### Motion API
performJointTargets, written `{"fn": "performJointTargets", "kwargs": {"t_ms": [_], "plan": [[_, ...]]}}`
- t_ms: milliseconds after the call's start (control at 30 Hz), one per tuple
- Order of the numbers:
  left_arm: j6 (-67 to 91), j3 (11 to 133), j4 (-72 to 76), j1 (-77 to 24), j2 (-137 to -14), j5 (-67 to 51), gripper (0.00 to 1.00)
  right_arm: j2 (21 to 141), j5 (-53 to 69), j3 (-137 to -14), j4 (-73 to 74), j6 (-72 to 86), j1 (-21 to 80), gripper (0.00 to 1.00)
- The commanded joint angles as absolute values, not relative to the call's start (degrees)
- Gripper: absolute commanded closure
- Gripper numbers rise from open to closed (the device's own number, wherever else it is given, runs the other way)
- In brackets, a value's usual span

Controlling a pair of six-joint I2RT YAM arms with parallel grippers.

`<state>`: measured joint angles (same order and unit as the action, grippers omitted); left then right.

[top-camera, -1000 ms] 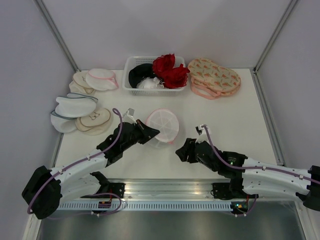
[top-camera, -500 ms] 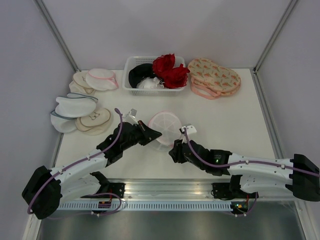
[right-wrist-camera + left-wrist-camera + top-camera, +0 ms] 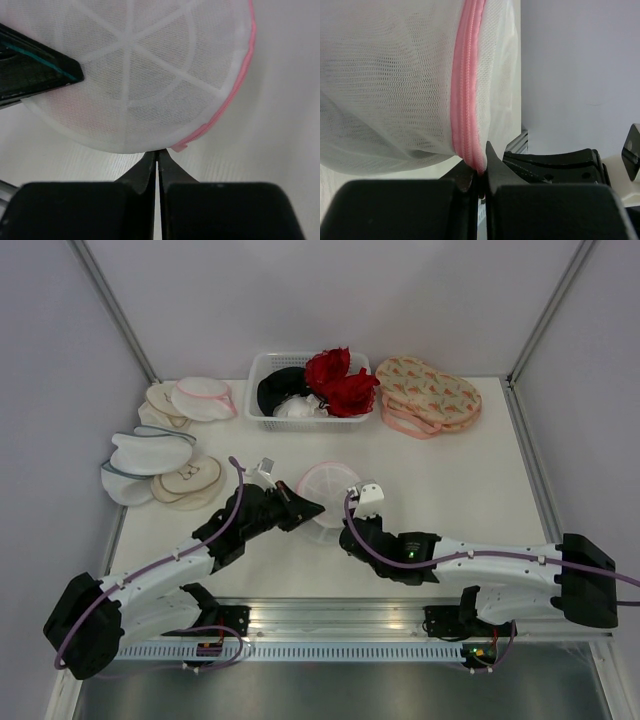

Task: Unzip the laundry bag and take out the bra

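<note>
The laundry bag (image 3: 328, 483), a white mesh dome with pink zipper trim, lies at the table's middle. My left gripper (image 3: 316, 507) is at its left near edge and, in the left wrist view, is shut (image 3: 481, 172) on the pink zipper trim (image 3: 465, 90), with the mesh (image 3: 390, 75) bulging above. My right gripper (image 3: 346, 530) is at the bag's near edge. In the right wrist view it is shut (image 3: 158, 152), its tips touching the mesh rim (image 3: 135, 75) just left of the pink zipper's end tab (image 3: 179, 147). No bra shows clearly through the mesh.
A white basket (image 3: 262, 375) with red and black garments stands at the back. Beige floral pouches (image 3: 430, 395) lie at the back right. White pouches with blue trim (image 3: 150, 452) and others lie at the left. A metal rail (image 3: 330, 615) runs along the near edge.
My right arm has swung left and forward, bringing its shut gripper to the bag's near edge. My left gripper has kept its hold; the bag shifted slightly.
</note>
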<state>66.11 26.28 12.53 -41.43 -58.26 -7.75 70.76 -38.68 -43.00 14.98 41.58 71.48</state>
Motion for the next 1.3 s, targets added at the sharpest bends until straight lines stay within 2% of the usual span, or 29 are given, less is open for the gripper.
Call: {"fn": "performJointTargets", "kwargs": {"t_ms": [0,167,267,367,400,500,667,867,900,933,1033,1167,1267], "plan": [[66.89,26.63,13.98,-41.4,-56.17,-10.55,0.98,69.61,-47.37,-45.27,21.88,43.33,71.72,1.0],[61.62,28.29,8.1,-39.91,-55.2,-11.69,0.98,66.45,-49.74,-45.44,29.43,44.56,72.07,1.0],[56.35,29.52,4.84,-37.28,-54.76,-14.4,0.98,64.87,-54.04,-46.84,39.51,46.92,72.07,1.0],[48.63,32.59,3.16,-33.77,-57.64,-21.6,0.98,64.16,-56.33,-47.81,45.06,48.86,72.07,1.0],[43.73,33.83,2.9,-33.05,-59.05,-27.54,0.98,63.81,-57.12,-47.9,45.52,48.87,72.16,1.0],[34.24,40.5,0.36,-31.73,-66.43,-37.14,0.98,62.49,-56.34,-47.46,44.65,47.56,72.07,0.99],[20.43,54.19,-6.13,-30.76,-82.74,-46.99,0.98,57.23,-48.44,-44.65,37.19,41.05,72.07,1.0],[17.83,69.51,-11.87,-28.92,-98.86,-51.85,0.98,52.91,-37.47,-42.54,32.62,36.39,71.98,0.99],[19.06,70.3,-11.6,-28.92,-100.79,-50.46,0.86,52.82,-36.57,-42.37,32.43,36.3,72.07,1.0],[20.38,70.49,-10.47,-28.92,-100.9,-48.88,0.58,53.0,-35.87,-42.1,32.34,36.39,72.07,1.0],[25.3,66.73,-8.79,-28.92,-96.96,-37.66,0.28,53.87,-32.97,-40.79,30.51,37.18,72.07,1.0],[33.72,58.03,-8.7,-29.0,-85.45,-20.6,0.17,56.42,-30.15,-39.46,26.2,38.23,71.98,1.0],[39.61,49.94,-8.0,-29.35,-75.61,-18.02,0.12,57.65,-27.52,-38.5,21.81,37.79,72.07,1.0]]}}
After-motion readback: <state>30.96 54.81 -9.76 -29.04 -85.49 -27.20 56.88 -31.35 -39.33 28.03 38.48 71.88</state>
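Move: The left fingers already pinch the laundry bag by the pink zip. The bag's middle lies some 3 cm ahead of that hand, 4 cm to its right and slightly below. From the shut right fingers, at the pink tab on the near rim, the bag's middle is about 7 cm ahead and 5 cm left, at about their own height. The white basket stands roughly 28 cm ahead of the left hand, 2 cm to its left, 12 cm lower. Rightward first, the right hand draws off some 8 cm with its fingers shut at the bag's tab and rises about 3 cm, then eases back towards its base, down and partly left again. The left hand swings forward and right around the bag, turning some 40 degrees clockwise, then opens wide, lets go of the bag, sinks, and draws off left, turning partly back. ##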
